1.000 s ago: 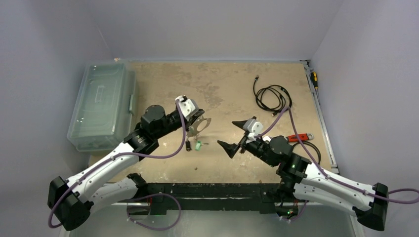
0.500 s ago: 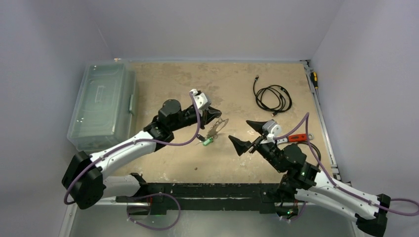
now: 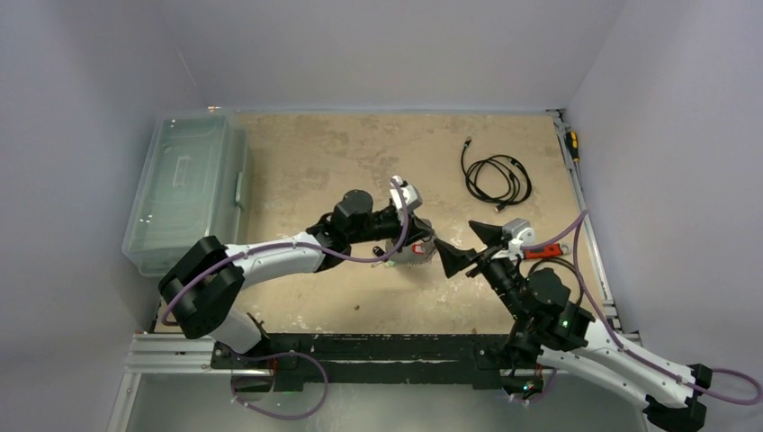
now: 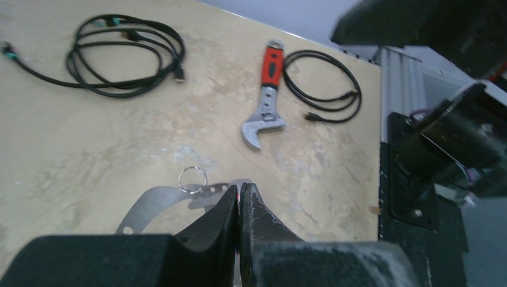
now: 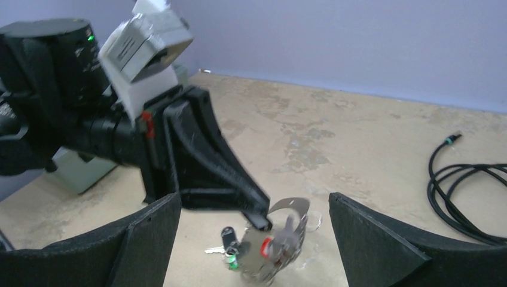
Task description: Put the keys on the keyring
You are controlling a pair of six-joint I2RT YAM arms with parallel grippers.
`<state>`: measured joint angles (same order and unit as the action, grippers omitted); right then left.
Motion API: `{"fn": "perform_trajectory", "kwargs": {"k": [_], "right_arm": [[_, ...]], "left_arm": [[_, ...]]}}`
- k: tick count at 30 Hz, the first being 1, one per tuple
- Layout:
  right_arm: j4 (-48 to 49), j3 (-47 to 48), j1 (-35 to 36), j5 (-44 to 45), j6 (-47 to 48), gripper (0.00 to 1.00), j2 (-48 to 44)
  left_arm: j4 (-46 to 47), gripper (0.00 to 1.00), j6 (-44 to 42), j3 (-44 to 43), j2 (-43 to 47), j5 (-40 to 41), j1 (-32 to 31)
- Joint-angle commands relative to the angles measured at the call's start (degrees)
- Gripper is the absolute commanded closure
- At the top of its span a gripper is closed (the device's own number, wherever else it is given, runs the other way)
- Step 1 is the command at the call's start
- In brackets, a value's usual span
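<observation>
My left gripper (image 3: 412,241) is shut on the rim of the keyring (image 5: 289,208), a pale silver loop held well above the table. The same loop shows as a curved band (image 4: 152,200) beside the shut jaws of that gripper (image 4: 239,190). The keys (image 5: 234,246) bunch at the loop's lower part, with black, green and red (image 5: 265,246) heads. How they attach is blurred. A green key head (image 3: 390,263) peeks out under the left wrist. My right gripper (image 3: 467,246) is open and faces the loop from the right. In its own wrist view the right gripper (image 5: 254,206) stands either side of the bunch without touching it.
A red-handled wrench (image 4: 267,95) lies behind my right gripper, also seen as a red handle (image 3: 540,252). A black coiled cable (image 3: 496,176) sits at the back right, and a second cable (image 4: 323,84) lies by the wrench. A clear plastic box (image 3: 184,193) stands at the left.
My left arm has swung right across the table, carrying the keyring and keys up to the right gripper. The right gripper has shifted right and stayed open.
</observation>
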<state>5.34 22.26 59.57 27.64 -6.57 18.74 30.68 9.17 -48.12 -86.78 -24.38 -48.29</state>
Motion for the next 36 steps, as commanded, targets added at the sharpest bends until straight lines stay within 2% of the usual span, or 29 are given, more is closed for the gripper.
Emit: {"fn": "perform_trajectory", "kwargs": {"k": [1, 7, 13, 14, 16, 20, 22, 23, 28, 29, 32, 36], "right_arm": [[-5.0, 3.7, -0.2, 7.0, -3.4, 0.05, -2.9], [-6.9, 6.0, -0.2, 11.0, -4.8, 0.04, -6.0], [-9.3, 7.2, -0.2, 12.6, -7.5, 0.04, -6.6], [-10.1, 7.5, -0.2, 13.0, -8.3, 0.04, -6.7], [-11.7, 8.1, -0.2, 13.6, -10.1, 0.03, -7.1], [-13.2, 9.3, -0.2, 16.0, -12.7, 0.03, -8.3], [-13.5, 10.6, -0.2, 16.5, -14.8, 0.01, -8.8], [-13.6, 11.4, -0.2, 16.5, -14.9, 0.01, -9.1], [-11.5, 14.8, -0.2, 14.9, -15.2, 0.01, -10.8], [-10.5, 15.4, -0.2, 14.8, -14.9, 0.01, -11.0], [-10.5, 18.4, -0.2, 16.2, -15.4, 0.01, -10.4], [-13.6, 22.5, -0.2, 18.4, -16.5, 0.01, -8.8]], "left_arm": [[0.6, 1.0, -0.5, 0.2, -0.5, -4.3, -3.1], [-7.9, 1.0, -3.8, -0.7, -3.9, -4.2, -7.8], [-15.1, 1.0, -5.5, -3.3, -6.8, -0.3, -10.4], [-16.1, 0.96, -5.6, -3.4, -6.8, 0.2, -10.5], [-17.1, 0.81, -5.9, -3.2, -5.8, 0.9, -11.0], [-18.1, 0.45, -6.5, -2.4, -1.2, 3.6, -11.7], [-19.9, 0.17, -7.1, -2.7, 1.9, 5.5, -11.7], [-21.8, 0.12, -7.8, -3.1, 3.5, 7.0, -11.7], [-30.4, 0.04, -13.2, -5.8, 14.3, 15.7, -11.8], [-30.6, 0.03, -12.8, -5.8, 17.0, 19.2, -11.7], [-35.6, 0.01, -6.0, -7.5, 23.0, 36.3, -11.7], [-39.5, 0.01, -5.4, -8.4, 30.5, 50.3, -11.6]]}}
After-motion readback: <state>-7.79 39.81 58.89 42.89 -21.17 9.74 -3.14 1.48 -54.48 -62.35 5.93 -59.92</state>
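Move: The bare patch of table for the keyring that the left gripper holds lies about 10 cm back, 3 cm to the left and some 16 cm below that hand. From the same hand, the wrench lies about 27 cm right and 4 cm back, and the coiled black cable about 22 cm right and 18 cm ahead, both on the table. From the empty right hand, the patch is roughly 10 cm left, 5 cm back and 23 cm below. Bring the left gripper, still pinching the metal keyring plate, back about 9 cm and down some 11 cm to the table, tipping its fingers down about 20 degrees, then open wide to let go and lift some 20 cm, drawing off left and forward. Meanwhile carry the open, empty right gripper right and up, about 10 cm each, clear of the keyring. ##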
